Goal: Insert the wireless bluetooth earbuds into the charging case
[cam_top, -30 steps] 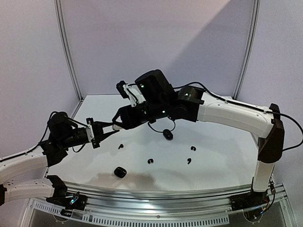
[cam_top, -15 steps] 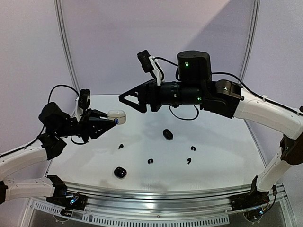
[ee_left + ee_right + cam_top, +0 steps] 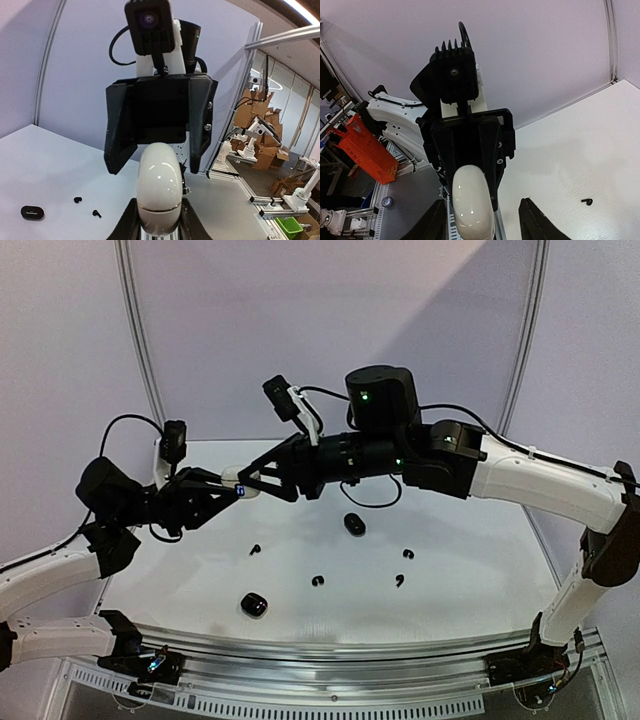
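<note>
My left gripper (image 3: pixel 230 486) is shut on a white oval charging case (image 3: pixel 243 487), held above the table with its lid closed. In the left wrist view the case (image 3: pixel 159 182) stands between my left gripper's (image 3: pixel 159 212) fingers. My right gripper (image 3: pixel 264 480) meets it head-on, and its open fingers (image 3: pixel 118 131) reach alongside the case's tip. In the right wrist view the case (image 3: pixel 471 202) sits inside my right gripper (image 3: pixel 482 222), with a gap on the right side. Black earbuds (image 3: pixel 255 549) (image 3: pixel 318 581) (image 3: pixel 400 580) lie on the table.
Two black oval cases lie on the white table (image 3: pixel 470 570), one at the middle (image 3: pixel 353 524) and one near the front edge (image 3: pixel 253 604). Another black earbud (image 3: pixel 408 554) lies to the right. A metal rail (image 3: pixel 350 650) runs along the near edge.
The grippers parted, leaving the white case in my left one, which stayed raised. My right gripper then swung back left, and its fingers now straddle the case's tip.
</note>
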`<state>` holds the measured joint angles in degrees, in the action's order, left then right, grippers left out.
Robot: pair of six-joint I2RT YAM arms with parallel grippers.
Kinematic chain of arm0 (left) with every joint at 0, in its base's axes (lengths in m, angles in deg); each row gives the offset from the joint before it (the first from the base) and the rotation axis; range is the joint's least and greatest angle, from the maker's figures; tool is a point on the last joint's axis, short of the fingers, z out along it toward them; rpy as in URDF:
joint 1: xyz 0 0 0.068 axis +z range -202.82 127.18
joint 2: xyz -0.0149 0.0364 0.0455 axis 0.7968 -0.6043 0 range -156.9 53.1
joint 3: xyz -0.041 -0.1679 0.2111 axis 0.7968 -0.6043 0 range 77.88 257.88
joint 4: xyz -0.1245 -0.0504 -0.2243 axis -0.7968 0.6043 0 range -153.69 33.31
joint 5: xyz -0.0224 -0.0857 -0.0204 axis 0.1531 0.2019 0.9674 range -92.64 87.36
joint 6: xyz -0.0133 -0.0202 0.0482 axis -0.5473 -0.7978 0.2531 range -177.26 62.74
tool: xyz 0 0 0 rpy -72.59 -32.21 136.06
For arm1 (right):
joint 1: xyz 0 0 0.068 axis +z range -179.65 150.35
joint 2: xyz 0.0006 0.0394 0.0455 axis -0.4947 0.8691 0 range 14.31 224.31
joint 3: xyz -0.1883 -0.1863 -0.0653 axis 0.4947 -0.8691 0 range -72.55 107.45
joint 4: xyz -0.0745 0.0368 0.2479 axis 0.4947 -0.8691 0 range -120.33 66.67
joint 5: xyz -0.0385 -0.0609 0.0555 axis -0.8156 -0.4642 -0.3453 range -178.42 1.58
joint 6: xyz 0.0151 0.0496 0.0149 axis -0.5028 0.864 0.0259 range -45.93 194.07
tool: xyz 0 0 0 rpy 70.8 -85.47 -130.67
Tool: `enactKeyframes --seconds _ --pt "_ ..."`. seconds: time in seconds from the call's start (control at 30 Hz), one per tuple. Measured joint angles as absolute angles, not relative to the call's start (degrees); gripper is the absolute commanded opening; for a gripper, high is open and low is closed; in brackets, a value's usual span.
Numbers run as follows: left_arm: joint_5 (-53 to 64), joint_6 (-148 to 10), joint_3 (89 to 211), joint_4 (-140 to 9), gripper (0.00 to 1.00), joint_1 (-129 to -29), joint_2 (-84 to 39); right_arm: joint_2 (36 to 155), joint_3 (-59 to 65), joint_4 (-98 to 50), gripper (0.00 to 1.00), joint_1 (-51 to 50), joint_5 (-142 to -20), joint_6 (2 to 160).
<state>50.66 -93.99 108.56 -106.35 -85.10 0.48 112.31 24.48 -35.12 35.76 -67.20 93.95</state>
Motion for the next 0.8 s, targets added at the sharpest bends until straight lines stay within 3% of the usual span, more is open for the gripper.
enactKeyframes --seconds 0.1,0.23,0.47,0.8 --pt "49.17 -95.95 108.60 -104.51 0.00 -84.22 0.42 112.48 24.48 -35.10 0.66 35.87 -67.31 94.65" --pt "49.52 -101.05 109.63 -97.19 0.00 -77.51 -3.04 112.20 22.69 -34.32 0.68 35.19 -72.93 94.98" --pt "45.98 -98.97 110.96 -72.19 0.00 -65.40 -11.82 104.85 9.27 -30.99 0.69 32.88 -86.96 98.71" --pt "43.32 -93.05 120.97 -59.57 0.00 -54.10 -26.10 98.95 8.41 -31.02 0.70 31.69 -95.53 100.59"
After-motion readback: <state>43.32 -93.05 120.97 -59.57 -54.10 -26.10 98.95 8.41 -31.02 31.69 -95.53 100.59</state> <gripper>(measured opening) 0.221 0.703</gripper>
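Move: My left hand holds the shut white charging case, bound for clear table about 20 cm ahead, 14 cm left and some 34 cm down. On that same table level, a loose black earbud lies about 15 cm ahead and 4 cm left of my left hand, and the black case is almost straight below it, 2 cm left. My right hand has the white case about 4 cm to its left, level fore and aft, 1 cm lower. I swing my left hand down about 20 cm, forward about as far and some 13 cm left, keeping my grip on the white case. The wrist turns until its fingers point ahead-right and down instead of right. My right hand opens wider and draws off right and forward, dipping and rising again, turning some 30 degrees clockwise. ##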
